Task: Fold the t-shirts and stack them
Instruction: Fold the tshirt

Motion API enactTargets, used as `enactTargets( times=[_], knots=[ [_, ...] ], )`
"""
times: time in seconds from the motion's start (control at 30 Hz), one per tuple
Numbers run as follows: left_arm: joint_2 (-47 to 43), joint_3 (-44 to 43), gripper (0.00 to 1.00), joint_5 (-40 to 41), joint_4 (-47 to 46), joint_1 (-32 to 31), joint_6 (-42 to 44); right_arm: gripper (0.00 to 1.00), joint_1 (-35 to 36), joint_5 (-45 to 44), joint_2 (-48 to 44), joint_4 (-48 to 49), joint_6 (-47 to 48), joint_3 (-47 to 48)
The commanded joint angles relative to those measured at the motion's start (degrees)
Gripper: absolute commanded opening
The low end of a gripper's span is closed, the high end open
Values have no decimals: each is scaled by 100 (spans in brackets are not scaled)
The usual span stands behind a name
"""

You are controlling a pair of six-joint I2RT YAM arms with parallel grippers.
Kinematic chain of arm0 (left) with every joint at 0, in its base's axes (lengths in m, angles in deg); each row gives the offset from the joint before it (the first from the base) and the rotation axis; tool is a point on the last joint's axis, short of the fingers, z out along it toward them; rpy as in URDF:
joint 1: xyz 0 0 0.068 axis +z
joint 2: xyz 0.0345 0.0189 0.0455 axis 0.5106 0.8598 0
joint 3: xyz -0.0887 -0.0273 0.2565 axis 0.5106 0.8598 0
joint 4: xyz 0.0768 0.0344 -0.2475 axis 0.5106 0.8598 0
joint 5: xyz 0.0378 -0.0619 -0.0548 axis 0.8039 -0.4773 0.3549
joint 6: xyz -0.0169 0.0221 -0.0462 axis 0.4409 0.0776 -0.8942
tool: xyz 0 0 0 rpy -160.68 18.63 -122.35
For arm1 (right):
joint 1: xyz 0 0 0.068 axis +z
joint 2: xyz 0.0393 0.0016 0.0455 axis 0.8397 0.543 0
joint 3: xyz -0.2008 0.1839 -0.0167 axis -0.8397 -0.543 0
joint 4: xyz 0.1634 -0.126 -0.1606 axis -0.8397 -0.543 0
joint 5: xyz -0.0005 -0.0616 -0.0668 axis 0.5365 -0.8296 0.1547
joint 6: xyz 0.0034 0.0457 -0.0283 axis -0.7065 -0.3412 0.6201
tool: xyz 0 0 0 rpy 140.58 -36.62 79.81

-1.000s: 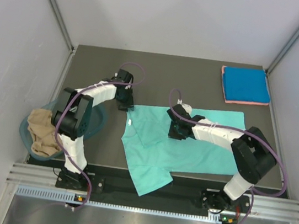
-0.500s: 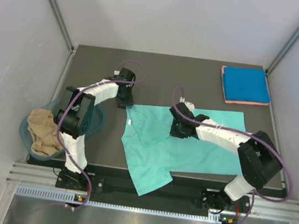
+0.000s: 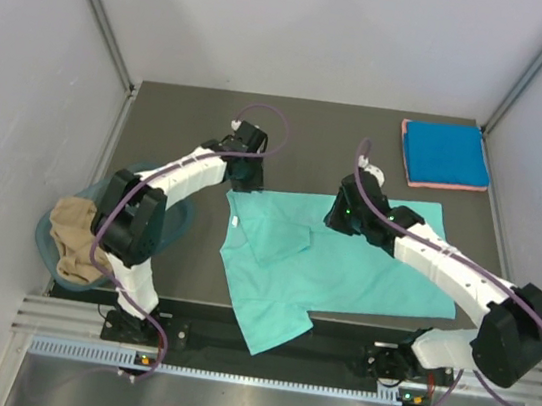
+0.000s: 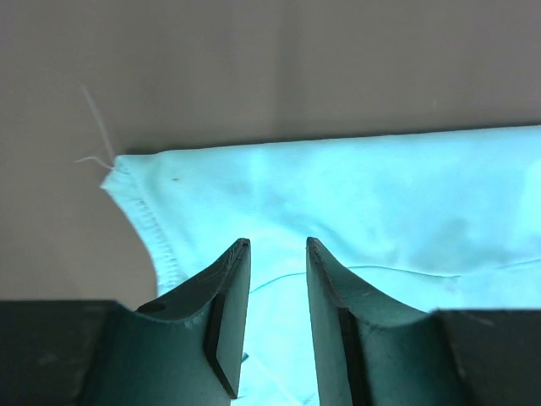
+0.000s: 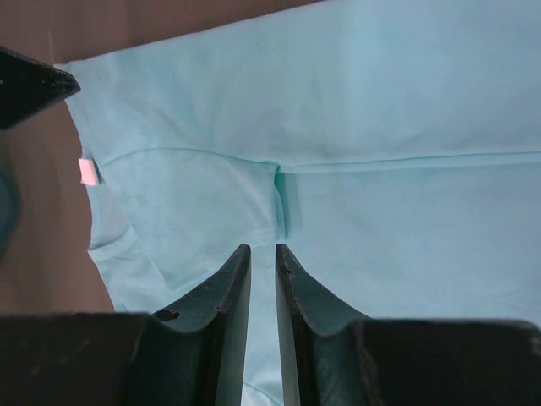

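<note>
A teal-green t-shirt (image 3: 363, 266) lies spread on the dark table, one sleeve (image 3: 282, 235) folded in over its body and a white neck label (image 3: 235, 222) at its left edge. My left gripper (image 3: 245, 174) hovers over the shirt's far left corner, open and holding nothing (image 4: 277, 245), with teal cloth (image 4: 355, 194) beneath it. My right gripper (image 3: 340, 216) hangs above the shirt's far middle, its jaws a narrow gap apart with nothing between them (image 5: 262, 249); under it a sleeve seam shows on the cloth (image 5: 380, 127). A folded bright blue t-shirt (image 3: 446, 154) rests on a pink one (image 3: 445, 186) at the far right.
A translucent teal tub (image 3: 173, 215) stands on the table at its left edge with a crumpled tan t-shirt (image 3: 74, 236) in it. Grey walls close in the left, right and back. The teal shirt's near sleeve drapes over the near edge (image 3: 268, 334).
Both grippers have moved toward the far side and to the right. The right gripper has lifted off the folded-in sleeve and its jaws have parted slightly. The shirt lies unchanged.
</note>
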Motion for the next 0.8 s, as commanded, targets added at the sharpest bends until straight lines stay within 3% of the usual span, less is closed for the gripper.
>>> enactTargets(
  times=[0.0, 0.5, 0.77],
  knots=[
    [37, 26, 38, -221, -262, 42, -170, 19, -252, -26, -377, -168, 194, -15],
    [1821, -1133, 38, 1000, 370, 147, 146, 19, -1158, -44, -906, -336, 537, -376],
    [2314, -1668, 38, 1071, 493, 323, 340, 19, -1922, 106, -633, -309, 782, -210]
  ],
)
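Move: The left hand hangs some 6 cm above the t-shirt, whose far edge is about 3 cm ahead; its far left corner is 6 cm left and 2 cm ahead, the neck label about 7 cm back and 3 cm left. From the right hand, 11 cm above the cloth, the t-shirt's far right corner lies about 14 cm ahead and 34 cm right, the blue stack 30 cm ahead and 37 cm right, and the folded flap's edge 4 cm left, level with it. Straight down about 6 cm first, the left hand brings its partly open fingertips onto the t-shirt just short of the far edge, then slides them forward some 6 cm at that height, across the edge onto bare table, its left side tilting up about 10 degrees. Meanwhile the right hand sweeps about 10 cm right above the cloth, rising slightly and sinking back, turning clockwise, fingers nearly shut, towards the far right corner. ##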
